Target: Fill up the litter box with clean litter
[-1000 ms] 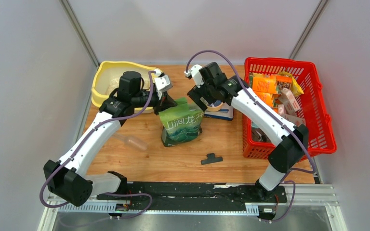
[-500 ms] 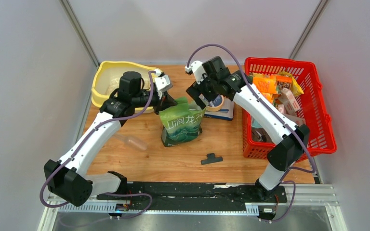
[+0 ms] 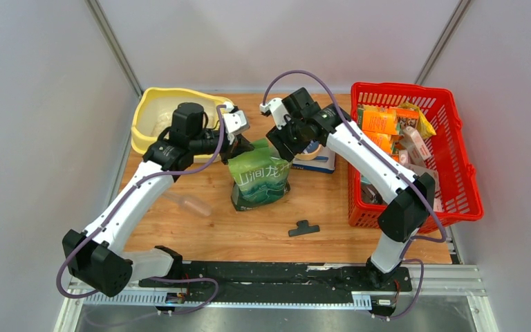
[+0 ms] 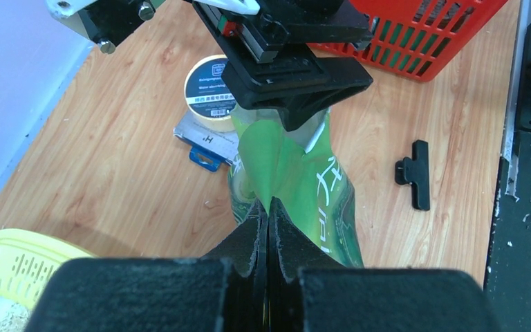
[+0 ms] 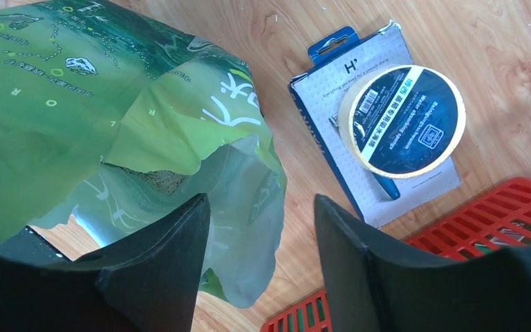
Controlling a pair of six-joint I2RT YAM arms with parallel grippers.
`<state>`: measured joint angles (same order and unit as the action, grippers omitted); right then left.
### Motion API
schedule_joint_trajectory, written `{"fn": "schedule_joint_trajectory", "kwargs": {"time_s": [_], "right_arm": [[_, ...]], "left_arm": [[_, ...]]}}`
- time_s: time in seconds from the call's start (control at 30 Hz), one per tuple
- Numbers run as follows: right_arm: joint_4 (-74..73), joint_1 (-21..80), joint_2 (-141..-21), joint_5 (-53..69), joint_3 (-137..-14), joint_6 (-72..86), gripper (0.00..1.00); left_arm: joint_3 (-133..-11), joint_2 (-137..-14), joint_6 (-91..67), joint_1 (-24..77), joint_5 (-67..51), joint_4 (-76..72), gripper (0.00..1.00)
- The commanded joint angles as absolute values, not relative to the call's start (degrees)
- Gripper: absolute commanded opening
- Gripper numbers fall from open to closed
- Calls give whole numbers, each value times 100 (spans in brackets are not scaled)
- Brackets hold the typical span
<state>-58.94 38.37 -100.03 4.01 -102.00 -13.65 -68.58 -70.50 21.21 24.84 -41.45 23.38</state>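
Observation:
The green pouch of clean litter (image 3: 259,181) stands upright mid-table, its top torn open. My left gripper (image 3: 238,147) is shut on the pouch's top left edge (image 4: 268,211). My right gripper (image 3: 281,142) is at the top right corner, jaws apart. In the right wrist view the loose pouch flap (image 5: 249,187) hangs between the right gripper's (image 5: 259,228) fingers, unpinched. Granules (image 5: 152,178) show inside the opening. The pale yellow litter box (image 3: 145,104) sits at the back left, behind the left arm; its corner (image 4: 14,266) shows in the left wrist view.
A red basket (image 3: 456,180) of cartons stands at the right. A tape roll (image 5: 404,121) lies on a blue-edged card pack (image 5: 346,69) just right of the pouch. A black clip (image 3: 304,227) and a clear scoop (image 3: 190,203) lie on the wood nearer the arms.
My right gripper has moved left and down onto the pouch's top right corner, and its jaws have narrowed. The left gripper has stayed shut on the pouch.

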Motion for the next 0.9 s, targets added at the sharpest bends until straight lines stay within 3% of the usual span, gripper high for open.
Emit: {"fn": "schedule_joint_trajectory", "kwargs": {"time_s": [0.0, 0.17, 0.3, 0.33, 0.87], "right_arm": [[-5994, 3832, -9993, 396, -10292, -1169, 54], [-5994, 3832, -10107, 501, -10441, -1090, 33], [-5941, 3841, -10300, 571, -10634, -976, 4], [-5941, 3841, -10353, 597, -10704, -941, 2], [-5722, 4052, -11144, 1011, -11768, -809, 0]], "left_arm": [[-7207, -6803, 2347, 2487, -4280, 2004, 0], [-7277, -6776, 2689, 2461, -4140, 2214, 0], [-7417, -6803, 2725, 2233, -4148, 2162, 0], [-7435, -6811, 2777, 2163, -4148, 2153, 0], [-7919, -7004, 3199, 1854, -4351, 2242, 0]]}}
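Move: The open litter bag's right-hand rim lies between the right gripper's half-open fingers, within about 1 cm to the left. The tape roll lies some 9 cm ahead of that hand, 5 cm to its right and 18 cm below; the black clip is about 18 cm back, 4 cm right and 20 cm down. From the left gripper, already pinching the bag's other side, the yellow litter box is some 20 cm ahead, 22 cm left and 23 cm below. Shut the right gripper on the bag's right rim while that hand stays nearly in place, then carry the pinched rim about 5 cm left and a little forward, towards the litter box. Bring the left gripper along, fingers still shut on its side of the bag, some 4 cm left with a slight forward drift. ##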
